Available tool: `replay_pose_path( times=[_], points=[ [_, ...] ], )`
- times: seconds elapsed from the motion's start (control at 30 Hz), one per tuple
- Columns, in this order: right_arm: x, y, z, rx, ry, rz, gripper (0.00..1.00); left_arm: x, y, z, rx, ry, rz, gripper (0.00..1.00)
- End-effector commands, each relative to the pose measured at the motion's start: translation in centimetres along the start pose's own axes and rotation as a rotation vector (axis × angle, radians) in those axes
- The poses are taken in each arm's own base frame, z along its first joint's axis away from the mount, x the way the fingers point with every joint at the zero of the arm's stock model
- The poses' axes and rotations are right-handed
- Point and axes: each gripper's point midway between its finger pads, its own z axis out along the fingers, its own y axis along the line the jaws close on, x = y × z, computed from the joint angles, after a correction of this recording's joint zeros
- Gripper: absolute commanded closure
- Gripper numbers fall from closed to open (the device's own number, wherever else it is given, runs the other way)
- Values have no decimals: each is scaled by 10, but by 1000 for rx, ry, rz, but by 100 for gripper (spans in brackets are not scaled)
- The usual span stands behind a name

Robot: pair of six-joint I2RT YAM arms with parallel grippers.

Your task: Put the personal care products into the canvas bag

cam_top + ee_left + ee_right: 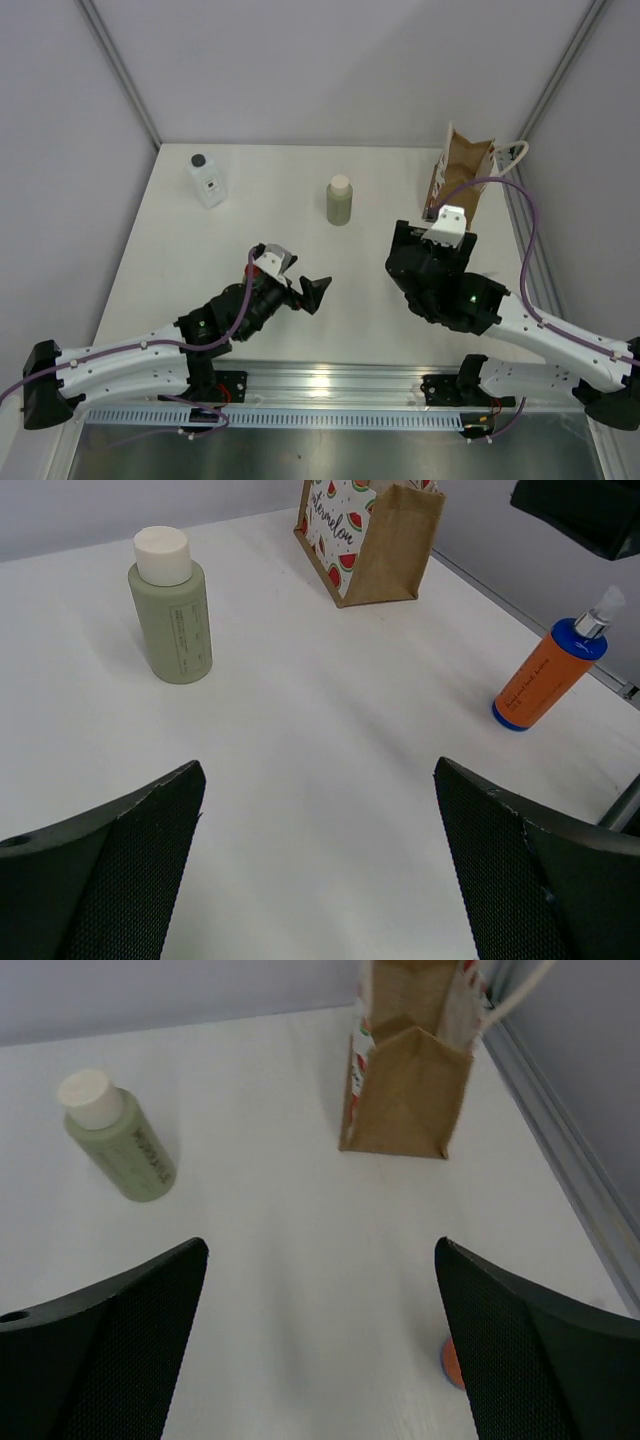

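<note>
The canvas bag (462, 170) stands upright at the far right, its watermelon-print side showing in the left wrist view (375, 540) and its tan end in the right wrist view (405, 1080). An olive-green bottle (340, 200) (170, 610) (118, 1140) stands mid-table. Far left stands a clear square bottle (206, 180) with a black cap. The orange bottle (540, 675) with a blue cap stands near the right arm; only its base (452, 1360) peeks past my right finger. My left gripper (305, 275) (320, 770) and right gripper (432, 240) (320, 1250) hang open, holding nothing.
The white table (250, 230) is walled by grey panels on three sides. A metal rail (560, 1160) runs along its right edge beside the bag. A slotted aluminium rail (330, 380) carries both arm bases at the near edge. A purple cable (500, 190) loops over the right arm.
</note>
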Motion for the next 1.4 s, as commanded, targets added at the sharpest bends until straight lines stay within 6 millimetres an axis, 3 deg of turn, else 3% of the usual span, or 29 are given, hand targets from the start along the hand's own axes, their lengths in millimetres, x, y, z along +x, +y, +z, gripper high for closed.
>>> replay_pose_path(
  times=[0.0, 0.2, 0.5, 0.7, 0.97, 1.1, 1.37],
  points=[
    [13, -66, -5, 218, -4, 49, 1, -17, -4, 1, 6, -51, -22, 1],
    [56, -99, 7, 325, 120, 90, 1, -16, 1, 0, -14, -50, -18, 1],
    [63, -139, 6, 491, 125, 158, 1, -18, 5, -1, -36, -61, -8, 1],
    [96, -151, 9, 553, 144, 205, 1, -18, 5, -1, -36, -60, -7, 1],
    [126, -143, 17, 555, 158, 305, 1, -20, 10, -3, -59, -72, -5, 1],
    [142, -138, 25, 550, 201, 249, 1, -21, 11, -3, -61, -73, -6, 1],
    [146, -106, 48, 377, 241, 181, 3, -22, 11, -4, -58, -77, -11, 1]
  ],
)
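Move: The orange pump bottle with the blue top, which the right hand goes for, stands about 14 cm to its right, some 2 cm back and 22 cm below. Beyond it the bag is roughly 20 cm ahead of the hand and 12 cm right; the green bottle is about 17 cm ahead and 17 cm left. From the left hand, the orange bottle lies some 40 cm right, 4 cm ahead and 16 cm lower. The orange bottle's blue top ends up just below and between the right hand's wide-open fingertips: the hand swings right about 14 cm while sinking, drawing slightly back, then drops more steeply, easing forward and left over the bottle at the last, some 16 cm lower in all. Meanwhile it turns about 30 degrees clockwise and tips down some 15. ##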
